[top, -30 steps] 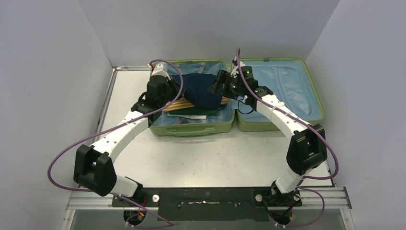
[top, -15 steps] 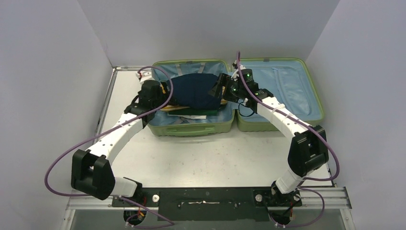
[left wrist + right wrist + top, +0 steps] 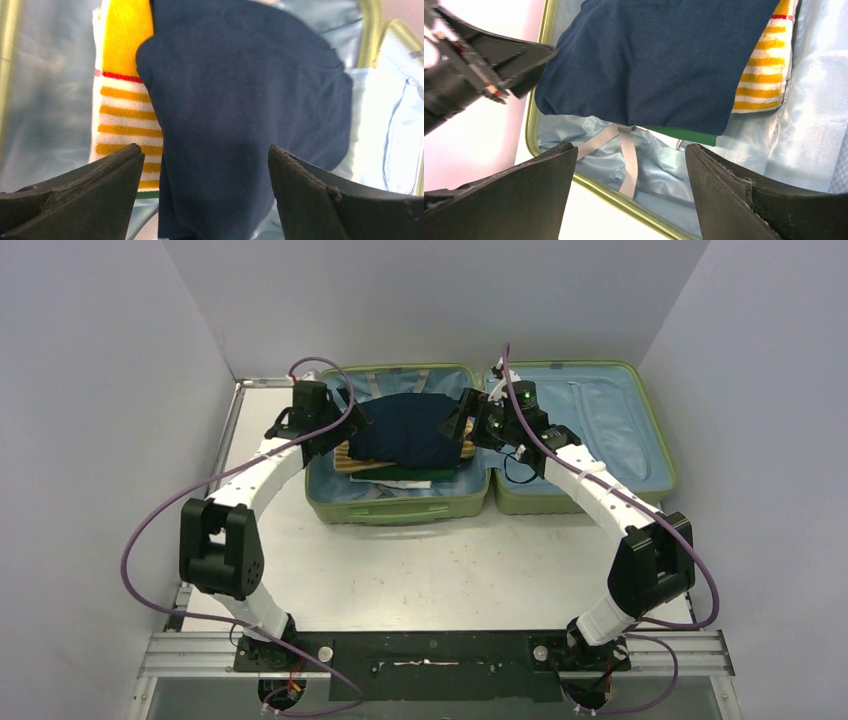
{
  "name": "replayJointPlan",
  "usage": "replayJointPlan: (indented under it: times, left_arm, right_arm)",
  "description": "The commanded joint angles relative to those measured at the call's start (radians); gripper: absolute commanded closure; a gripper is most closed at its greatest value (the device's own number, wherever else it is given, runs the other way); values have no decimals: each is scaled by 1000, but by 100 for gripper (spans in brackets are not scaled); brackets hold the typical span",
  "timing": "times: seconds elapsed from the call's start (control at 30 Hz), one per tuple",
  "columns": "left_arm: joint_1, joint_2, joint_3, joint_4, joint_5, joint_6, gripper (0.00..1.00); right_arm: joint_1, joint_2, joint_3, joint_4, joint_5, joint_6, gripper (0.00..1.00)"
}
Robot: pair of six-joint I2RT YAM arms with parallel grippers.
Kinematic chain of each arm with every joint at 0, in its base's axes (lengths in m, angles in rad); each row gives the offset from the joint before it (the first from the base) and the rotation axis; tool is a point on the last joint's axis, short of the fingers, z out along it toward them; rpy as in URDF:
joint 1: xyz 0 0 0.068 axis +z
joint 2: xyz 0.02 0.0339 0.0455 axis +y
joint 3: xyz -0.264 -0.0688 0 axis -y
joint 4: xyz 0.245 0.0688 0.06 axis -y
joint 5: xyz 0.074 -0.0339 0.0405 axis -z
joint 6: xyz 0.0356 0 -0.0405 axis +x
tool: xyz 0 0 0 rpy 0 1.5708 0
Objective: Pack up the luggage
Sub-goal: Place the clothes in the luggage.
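The light-green luggage lies open at the back of the table, its two halves lined in light blue. Its left half holds a navy garment on top of a yellow-striped cloth and a green item. My left gripper is open and empty at the pile's left end; the navy garment lies below its jaws. My right gripper is open and empty at the pile's right end, above the navy garment and a grey strap.
The luggage's right half shows only lining and a zip. Grey walls stand close on both sides and behind. The white table runs in front of the luggage. Purple cables loop off both arms.
My left arm has swung back and left, from over the pile's left side to the luggage's left rim. The right gripper has barely moved. The navy garment lies flatter.
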Motion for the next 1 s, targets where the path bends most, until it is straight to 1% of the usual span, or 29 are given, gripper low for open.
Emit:
replayJointPlan:
  times: [0.0,0.17,0.2,0.27,0.33,0.4,0.47,0.57,0.67,0.83,0.9,0.97]
  left_arm:
    - [-1,84,56,20,117,-44,10]
    - [0,122,74,-27,90,-24,14]
    - [4,123,69,-19,95,-23,17]
    - [5,127,68,8,100,-15,31]
    - [4,133,75,49,129,-7,52]
    - [0,138,101,65,145,8,71]
    - [-16,132,133,64,125,42,85]
    - [-60,106,167,61,67,108,100]
    - [-118,84,198,53,-3,175,100]
    - [-248,85,260,34,-171,351,100]
    - [-282,101,288,18,-216,404,100]
    - [-293,119,310,-13,-247,421,100]
  right_arm:
    - [-15,-48,32,5,-14,-25,19]
    - [-23,-48,36,2,-18,-31,19]
    - [-23,-45,35,3,-20,-31,19]
    - [-24,-42,32,6,-21,-31,19]
    - [-23,-39,31,6,-24,-30,19]
    - [-24,-41,30,6,-25,-31,20]
    - [-24,-45,32,6,-22,-32,20]
    - [-27,-46,33,3,-17,-35,20]
    - [-26,-45,32,2,-16,-37,20]
    - [-29,-41,27,1,-9,-41,20]
    - [-29,-43,22,2,-5,-41,20]
    - [-31,-45,17,1,-3,-42,20]
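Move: The left hand is open over the left end of the navy shirt. The shirt's middle lies about 9 cm to its right, 2 cm back and 7 cm below, on the striped towel, whose middle is roughly 5 cm back, 8 cm right and 9 cm below. The luggage handle is some 19 cm back, 7 cm right and 11 cm down. From the idle right hand, the shirt's middle is about 10 cm left, 3 cm ahead and 11 cm below. Left hand sinks 6 cm, pinches the navy shirt's left part, then lifts it, drawing about 9 cm right. ##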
